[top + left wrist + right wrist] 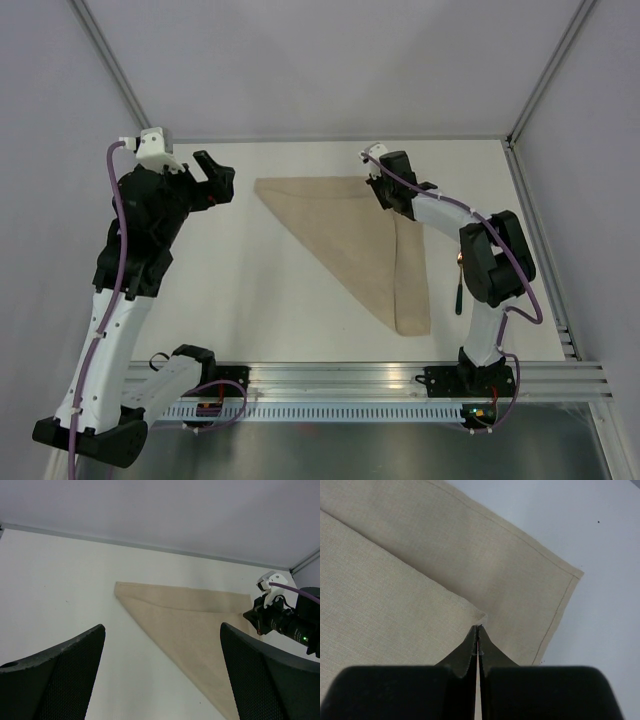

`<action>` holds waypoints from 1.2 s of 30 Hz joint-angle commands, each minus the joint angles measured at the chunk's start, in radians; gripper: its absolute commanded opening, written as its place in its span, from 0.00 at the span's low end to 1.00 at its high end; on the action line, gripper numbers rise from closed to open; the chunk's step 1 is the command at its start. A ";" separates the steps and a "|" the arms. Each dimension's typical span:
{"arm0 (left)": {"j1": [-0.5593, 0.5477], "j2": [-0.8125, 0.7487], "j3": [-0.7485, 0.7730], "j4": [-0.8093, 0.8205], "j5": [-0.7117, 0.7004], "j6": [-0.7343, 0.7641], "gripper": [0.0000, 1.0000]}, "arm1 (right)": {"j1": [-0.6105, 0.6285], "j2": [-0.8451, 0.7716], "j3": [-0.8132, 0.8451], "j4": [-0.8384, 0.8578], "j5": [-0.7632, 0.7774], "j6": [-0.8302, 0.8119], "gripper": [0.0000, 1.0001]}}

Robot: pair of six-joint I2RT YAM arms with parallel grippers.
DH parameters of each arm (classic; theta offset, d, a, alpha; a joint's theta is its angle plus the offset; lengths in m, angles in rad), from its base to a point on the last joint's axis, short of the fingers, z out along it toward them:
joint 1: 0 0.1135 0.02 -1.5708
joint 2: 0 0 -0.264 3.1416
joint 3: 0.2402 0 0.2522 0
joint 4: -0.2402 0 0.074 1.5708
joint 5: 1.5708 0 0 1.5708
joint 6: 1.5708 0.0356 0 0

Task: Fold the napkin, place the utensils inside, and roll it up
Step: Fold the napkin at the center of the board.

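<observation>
The beige napkin [350, 235] lies folded into a triangle on the white table, its long point toward the near edge. My right gripper [398, 208] is at the far right corner, shut, its tips [478, 627] pinching the corner of the napkin's upper layer [395, 605]; the lower layer [520, 570] sticks out beyond it. My left gripper [215, 182] hovers open to the left of the cloth, and between its wide-apart fingers [65, 670] I see the napkin [190, 625]. The fork [459, 290] lies right of the napkin, partly hidden by the right arm.
The table [250, 290] is bounded by a metal rail [380, 378] at the near edge and grey walls at the back and sides. The right arm's elbow [500, 262] hangs over the fork's area.
</observation>
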 commanded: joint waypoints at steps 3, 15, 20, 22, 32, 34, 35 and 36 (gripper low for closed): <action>0.003 0.006 -0.001 0.038 0.022 -0.027 1.00 | -0.030 0.018 0.062 0.036 0.029 -0.013 0.01; 0.003 0.010 0.001 0.038 0.021 -0.024 1.00 | -0.086 0.067 0.129 0.029 0.037 -0.014 0.01; 0.003 0.015 0.002 0.038 0.021 -0.023 1.00 | -0.101 0.084 0.149 0.029 0.043 -0.017 0.00; 0.003 0.017 0.002 0.038 0.022 -0.024 1.00 | -0.109 0.093 0.163 0.024 0.045 -0.017 0.00; 0.003 0.021 0.002 0.040 0.021 -0.020 1.00 | -0.130 0.122 0.203 0.015 0.048 -0.013 0.00; 0.003 0.021 0.002 0.040 0.021 -0.020 1.00 | -0.133 0.126 0.206 0.015 0.051 -0.014 0.00; 0.003 0.023 0.002 0.040 0.021 -0.018 1.00 | -0.135 0.127 0.207 0.016 0.049 -0.014 0.00; 0.003 0.023 0.002 0.040 0.019 -0.018 1.00 | -0.138 0.131 0.209 0.016 0.054 -0.013 0.00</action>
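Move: The right hand holds the napkin's folded-over tip. The napkin's far-right corner lies about 9 cm ahead, 9 cm to the right and 4 cm below; its near-right corner is some 37 cm back and 6 cm right, its left end about 8 cm ahead and 36 cm left. The fork lies roughly 23 cm back and 15 cm right. From the idle left hand the far-right corner is about 26 cm ahead, 45 cm right and well below. Forward and rightward in near-equal parts, about 8 cm in all, the right hand draws the pinched napkin tip diagonally towards the far-right corner, slower than it came. It stays low over the cloth, rising barely a centimetre, and turns some 10 degrees clockwise; the fingers stay shut on the tip. ##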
